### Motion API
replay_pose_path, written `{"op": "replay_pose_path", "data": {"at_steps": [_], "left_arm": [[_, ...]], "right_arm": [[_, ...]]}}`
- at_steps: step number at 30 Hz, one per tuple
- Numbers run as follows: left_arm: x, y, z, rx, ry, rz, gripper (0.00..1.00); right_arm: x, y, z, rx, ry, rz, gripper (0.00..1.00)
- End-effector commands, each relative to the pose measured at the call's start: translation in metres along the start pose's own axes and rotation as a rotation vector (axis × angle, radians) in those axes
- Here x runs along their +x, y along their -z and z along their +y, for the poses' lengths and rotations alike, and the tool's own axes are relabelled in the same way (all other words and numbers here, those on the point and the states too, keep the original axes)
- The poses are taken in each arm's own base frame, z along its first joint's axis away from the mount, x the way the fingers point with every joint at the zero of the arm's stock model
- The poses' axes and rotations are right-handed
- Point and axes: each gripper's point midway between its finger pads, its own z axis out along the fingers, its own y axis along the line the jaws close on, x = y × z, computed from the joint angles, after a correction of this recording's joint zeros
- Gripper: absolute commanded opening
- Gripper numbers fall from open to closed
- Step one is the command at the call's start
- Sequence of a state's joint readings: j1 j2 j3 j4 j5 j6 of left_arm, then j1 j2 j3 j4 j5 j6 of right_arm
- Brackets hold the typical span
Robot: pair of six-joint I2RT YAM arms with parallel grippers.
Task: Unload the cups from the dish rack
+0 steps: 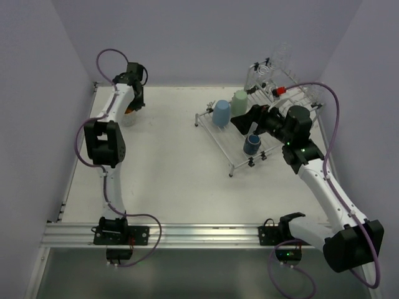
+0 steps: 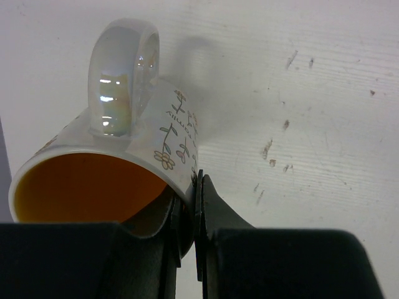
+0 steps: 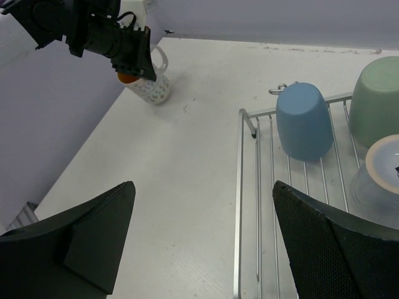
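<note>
My left gripper (image 1: pixel 132 104) is at the far left of the table, shut on the rim of the white mug with the orange inside (image 2: pixel 124 143). One finger is inside the mug and one outside, and the mug is tilted, low over or on the table (image 3: pixel 153 87). My right gripper (image 3: pixel 202 187) is open and empty, hovering over the left edge of the dish rack (image 1: pixel 215 143). On the rack, a light blue cup (image 3: pixel 303 121), a pale green cup (image 3: pixel 376 99) and a dark blue cup (image 1: pixel 252 144) stand upside down. A pale translucent cup (image 3: pixel 383 177) sits beside my right finger.
Clear glasses (image 1: pixel 283 57) stand at the raised back of the rack, with the red plug of my right arm's cable (image 1: pixel 280 92) nearby. Purple-grey walls close in the table on the left, back and right. An aluminium rail (image 1: pixel 187 233) runs along the near edge.
</note>
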State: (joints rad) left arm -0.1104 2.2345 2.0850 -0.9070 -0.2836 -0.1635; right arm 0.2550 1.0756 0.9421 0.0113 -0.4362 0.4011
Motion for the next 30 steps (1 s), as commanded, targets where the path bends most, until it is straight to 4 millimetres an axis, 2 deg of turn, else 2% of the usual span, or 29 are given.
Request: {"op": "replay_pose_path", "data": {"at_steps": [1,6,7,8,11,14,19,22,24,25,27,28,29,30], "left_arm": [[-0.042,0.029,0.013,0.022,0.035,-0.135,0.0],[-0.035,0.013,0.025,0.032,0.082,-0.104,0.0],[-0.036,0.013,0.027,0.03,0.091,-0.106,0.03],[-0.037,0.012,0.031,0.026,0.105,-0.107,0.18],[-0.039,0.01,0.034,0.039,0.12,-0.111,0.32],[-0.033,0.004,0.031,0.053,0.12,-0.092,0.41],[-0.03,0.002,0.032,0.061,0.127,-0.09,0.44],[-0.041,0.017,0.032,0.08,0.143,-0.138,0.5],[-0.055,0.035,0.035,0.09,0.166,-0.191,0.66],[-0.064,0.044,0.036,0.098,0.177,-0.23,0.81],[-0.08,0.074,0.04,0.115,0.211,-0.308,0.94],[-0.097,0.091,0.038,0.153,0.233,-0.387,1.0],[-0.101,0.117,0.04,0.184,0.249,-0.45,1.0],[-0.108,0.135,0.033,0.249,0.257,-0.502,1.0]], "right_arm": [[-0.009,-0.003,0.003,-0.007,0.011,-0.01,0.95],[-0.002,-0.008,-0.006,0.036,0.009,0.021,0.95],[-0.002,-0.009,-0.007,0.048,0.01,0.029,0.95],[0.001,-0.011,-0.01,0.065,0.01,0.038,0.95],[0.002,-0.014,-0.02,0.121,0.023,0.045,0.95],[0.006,-0.019,-0.026,0.149,0.027,0.056,0.95],[0.009,-0.024,-0.025,0.153,0.039,0.062,0.95],[0.011,-0.03,-0.027,0.174,0.049,0.07,0.95],[0.009,-0.035,-0.03,0.207,0.064,0.07,0.96],[0.014,-0.041,-0.031,0.218,0.07,0.084,0.97],[0.008,-0.049,-0.036,0.262,0.083,0.068,0.98],[0.009,-0.053,-0.036,0.272,0.088,0.072,0.99],[0.014,-0.061,-0.043,0.298,0.086,0.085,0.99],[0.006,-0.066,-0.046,0.324,0.09,0.061,0.99]]}}
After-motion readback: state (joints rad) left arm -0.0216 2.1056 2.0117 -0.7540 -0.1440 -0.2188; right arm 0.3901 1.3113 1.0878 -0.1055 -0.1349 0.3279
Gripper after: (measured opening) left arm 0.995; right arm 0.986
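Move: The left fingers still pinch the flowered mug by its rim at the table; its middle is about 4 cm left, 2 cm back and 5 cm below the hand. Nothing else stands near it. From the right hand the light-blue cup is some 19 cm ahead, 6 cm left and 20 cm down; at like depth, the green cup is 24 cm ahead, 3 cm right, the white cup 16 cm ahead, 8 cm right, and the dark-blue cup 4 cm ahead, 8 cm right. The left fingers let go of the flowered mug's rim: the hand first edges about 2 cm left with the mug, opens wide, then lifts clear some 5 cm, its fingers tilting outward a little. Meanwhile the open right hand sinks about 5 cm, then pushes forward about as far and slightly left towards the light-blue cup, turning a touch clockwise and touching nothing. ##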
